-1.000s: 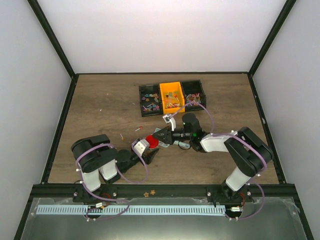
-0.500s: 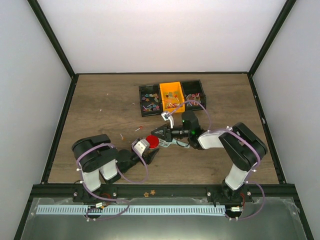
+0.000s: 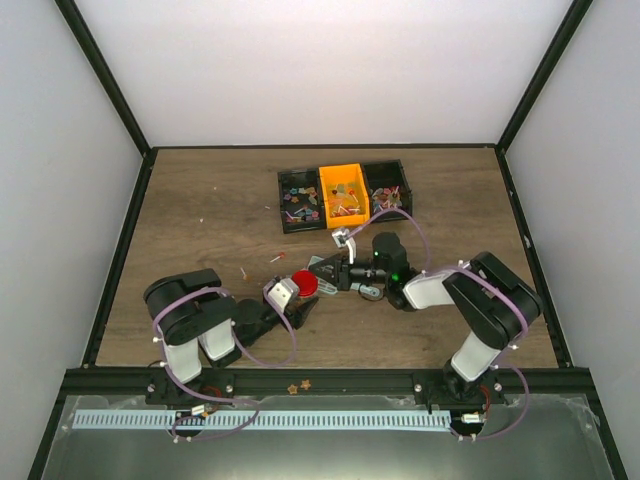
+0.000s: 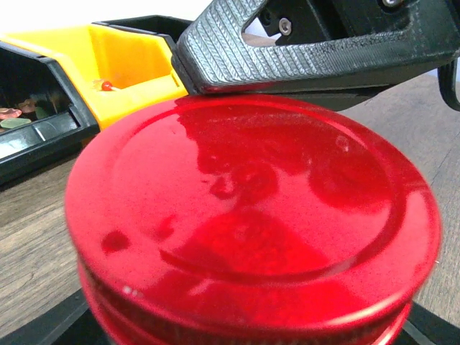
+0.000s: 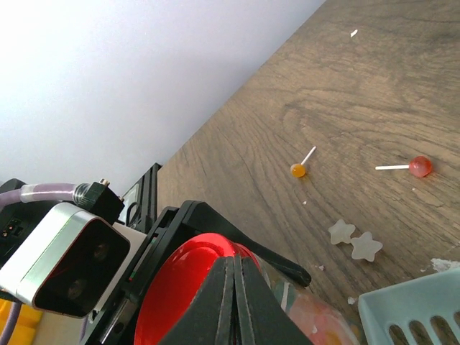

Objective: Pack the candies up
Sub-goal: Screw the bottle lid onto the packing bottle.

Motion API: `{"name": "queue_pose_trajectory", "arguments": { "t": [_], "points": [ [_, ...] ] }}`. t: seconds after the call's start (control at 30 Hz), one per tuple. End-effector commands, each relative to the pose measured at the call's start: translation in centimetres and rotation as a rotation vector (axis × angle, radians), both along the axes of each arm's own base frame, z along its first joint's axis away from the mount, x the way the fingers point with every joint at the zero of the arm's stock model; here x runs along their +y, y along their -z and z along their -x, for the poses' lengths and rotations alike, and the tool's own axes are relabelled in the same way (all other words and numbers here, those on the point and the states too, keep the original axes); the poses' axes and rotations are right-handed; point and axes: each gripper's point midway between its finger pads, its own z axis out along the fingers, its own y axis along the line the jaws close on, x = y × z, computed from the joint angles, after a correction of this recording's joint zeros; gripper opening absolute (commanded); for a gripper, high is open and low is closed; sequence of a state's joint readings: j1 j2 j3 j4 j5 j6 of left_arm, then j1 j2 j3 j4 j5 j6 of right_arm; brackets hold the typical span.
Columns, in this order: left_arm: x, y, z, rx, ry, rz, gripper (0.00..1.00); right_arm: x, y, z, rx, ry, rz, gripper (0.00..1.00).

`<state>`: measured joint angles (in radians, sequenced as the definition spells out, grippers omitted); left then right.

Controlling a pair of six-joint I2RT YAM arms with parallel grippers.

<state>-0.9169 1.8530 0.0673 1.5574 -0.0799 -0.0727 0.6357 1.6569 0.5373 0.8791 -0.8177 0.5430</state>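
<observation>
A jar with a red round lid (image 3: 304,283) stands between the two arms, and my left gripper (image 3: 299,298) is closed round it from the near side. The lid (image 4: 251,215) fills the left wrist view. My right gripper (image 3: 319,277) is shut with nothing between its fingers, its tips (image 5: 235,269) resting at the lid's (image 5: 176,295) far edge. Mixed-colour candies (image 5: 327,325) show through the jar's wall. More candies (image 3: 300,200) lie in the divided tray (image 3: 282,205) at the back. Loose ones lie on the wood: two lollipops (image 5: 298,169) (image 5: 419,166) and two white stars (image 5: 356,239).
The tray has an orange middle bin (image 3: 343,196) between two black bins (image 3: 388,190). A pale blue slotted plastic piece (image 5: 410,309) lies at the jar's right side. A few stray sweets (image 3: 277,258) lie left of the jar. Black frame rails edge the table.
My right gripper's fingers have closed from partly open to fully shut at the lid, and its wrist has shifted slightly right. The left arm and the jar have stayed put.
</observation>
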Motion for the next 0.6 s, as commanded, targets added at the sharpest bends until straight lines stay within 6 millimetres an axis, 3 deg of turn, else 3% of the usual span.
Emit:
{"name": "queue_pose_trajectory", "arguments": {
  "t": [0.0,0.37,0.57],
  "points": [
    [3.5,1.5,2.9,0.098,-0.012,0.01,0.7,0.8,3.2,7.7,0.163,-0.228,0.061,0.01],
    [3.5,1.1,3.2,0.095,0.001,0.02,0.7,0.2,3.1,12.4,0.18,-0.261,0.028,0.01],
    [3.2,1.2,3.2,0.096,0.011,0.022,0.7,-0.4,3.2,13.8,0.182,-0.248,0.024,0.01]
  ]
}}
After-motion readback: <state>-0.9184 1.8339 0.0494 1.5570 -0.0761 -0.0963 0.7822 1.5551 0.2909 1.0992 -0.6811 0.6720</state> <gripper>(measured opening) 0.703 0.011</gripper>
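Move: The red lid, on the bottle held between the left fingers, has its middle about 3 cm back, 2 cm left and 2 cm below the right hand's shut fingertips. From those fingertips the scoop lies on the table some 3 cm back, 6 cm right and 13 cm down, and the orange tray about 17 cm ahead and 7 cm right. The lid is about 5 cm above the left hand, 1 cm ahead and 1 cm right. The right hand's shut fingers drag back about 7 cm along the lid's right side, speeding up and coming free. ##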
